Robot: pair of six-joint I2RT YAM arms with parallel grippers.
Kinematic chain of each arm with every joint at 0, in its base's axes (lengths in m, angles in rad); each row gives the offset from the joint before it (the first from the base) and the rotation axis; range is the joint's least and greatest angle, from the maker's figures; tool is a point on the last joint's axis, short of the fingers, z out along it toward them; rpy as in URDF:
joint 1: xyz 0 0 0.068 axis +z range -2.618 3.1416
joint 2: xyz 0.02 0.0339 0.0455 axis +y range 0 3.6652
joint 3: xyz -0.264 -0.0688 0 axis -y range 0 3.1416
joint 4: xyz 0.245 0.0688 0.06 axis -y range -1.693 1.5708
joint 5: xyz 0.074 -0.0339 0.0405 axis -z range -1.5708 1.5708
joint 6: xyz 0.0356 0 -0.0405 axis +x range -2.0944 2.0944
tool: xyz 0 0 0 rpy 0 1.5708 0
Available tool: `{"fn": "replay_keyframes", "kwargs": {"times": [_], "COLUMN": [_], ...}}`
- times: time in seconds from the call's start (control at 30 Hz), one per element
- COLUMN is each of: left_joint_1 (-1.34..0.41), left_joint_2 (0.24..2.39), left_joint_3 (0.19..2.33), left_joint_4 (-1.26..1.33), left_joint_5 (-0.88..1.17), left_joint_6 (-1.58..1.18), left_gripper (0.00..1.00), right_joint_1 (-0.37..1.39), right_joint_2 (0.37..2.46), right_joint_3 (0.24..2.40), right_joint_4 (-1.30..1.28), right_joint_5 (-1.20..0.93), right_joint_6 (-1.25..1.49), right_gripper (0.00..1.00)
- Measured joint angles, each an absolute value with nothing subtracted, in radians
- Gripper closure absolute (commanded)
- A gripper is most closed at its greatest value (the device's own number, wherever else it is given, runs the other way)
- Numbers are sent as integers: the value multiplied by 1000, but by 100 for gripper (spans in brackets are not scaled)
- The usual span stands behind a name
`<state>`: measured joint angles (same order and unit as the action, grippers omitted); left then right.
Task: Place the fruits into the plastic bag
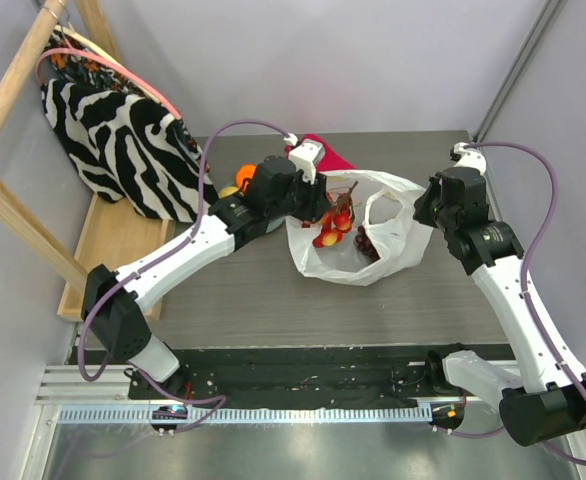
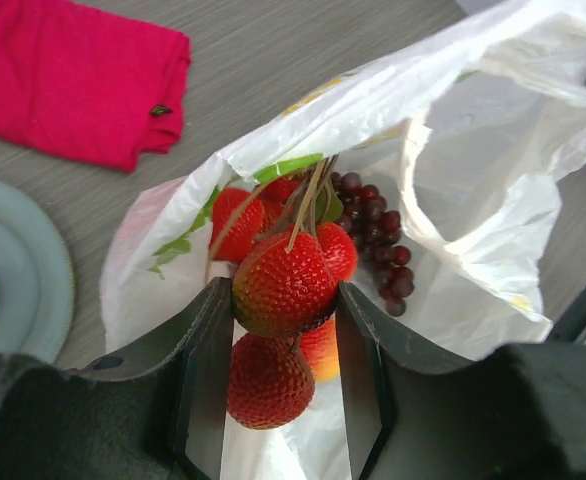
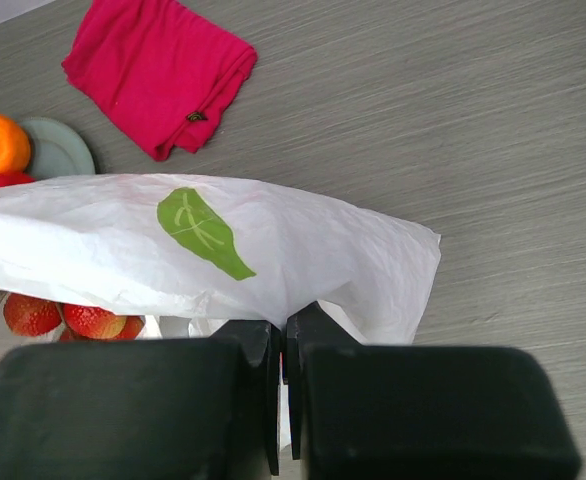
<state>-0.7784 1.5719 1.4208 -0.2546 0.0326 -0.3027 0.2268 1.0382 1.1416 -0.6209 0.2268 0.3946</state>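
The white plastic bag (image 1: 358, 262) with leaf prints lies mid-table, its mouth held open. My left gripper (image 2: 283, 292) is shut on the cluster of small red-yellow fruits (image 2: 283, 285), which hangs over the bag's mouth (image 2: 473, 170) with stems pointing up. A dark purple grape bunch (image 2: 378, 235) lies inside the bag. My right gripper (image 3: 283, 325) is shut on the bag's rim (image 3: 303, 240), lifting it at the right side (image 1: 420, 208). An orange (image 1: 246, 174), a yellow fruit (image 1: 230, 191) and a red apple (image 3: 3, 181) rest on the grey-green plate (image 3: 63, 148) behind the left arm.
A crimson cloth (image 1: 323, 152) lies folded behind the bag. The zebra-striped fabric bag (image 1: 123, 140) hangs on a wooden rack (image 1: 13, 85) at the far left. Grey walls close the back and right sides.
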Motion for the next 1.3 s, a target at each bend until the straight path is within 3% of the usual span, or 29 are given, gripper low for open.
{"fn": "replay_keyframes", "kwargs": {"times": [0.3,0.73,0.83,0.93,1.03,1.13,1.3], "left_joint_1": [-796,-851,-851,-851,-851,-851,-851], "left_joint_2": [1589,1851,1858,1858,1858,1857,1838], "left_joint_3": [1425,1567,1577,1590,1597,1598,1587], "left_joint_4": [-262,-388,-430,-449,-455,-453,-426], "left_joint_5": [-12,-16,-26,-33,-33,-31,11], "left_joint_6": [-268,-285,-288,-289,-289,-297,-302], "left_gripper": [100,100,82,55,40,29,21], "right_joint_1": [227,227,227,227,227,227,227], "right_joint_2": [1039,1041,1042,1048,1055,1056,1057], "right_joint_3": [1140,1107,1094,1083,1079,1078,1078], "right_joint_4": [-620,-593,-591,-590,-591,-590,-590], "right_joint_5": [205,159,159,159,159,160,162], "right_joint_6": [400,433,434,435,435,434,433], "right_gripper": [99,99,99,99,99,99,99]}}
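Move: The red fruit bunch is already in the left fingers, hanging just inside the plastic bag's mouth. The bag's middle lies about 8 cm to that hand's right, level ahead and some 11 below, with the grapes on its floor 10 right, 2 back and 16 down. The pink cloth is 17 ahead and 1 right; the plate is 9 ahead, 16 left. From the right hand, pinching the rim, the bag's middle is about 12 left, 2 back, 10 down. The red fruit bunch, still pinched, is carried about 4 cm right and some 10 cm down into the plastic bag towards the grapes, the left fingers tipping roughly 20 degrees steeper. There they open and let go of it, and the hand starts back up about a centimetre. The right hand keeps its pinch on the rim, easing some 3 cm down and slightly left. ##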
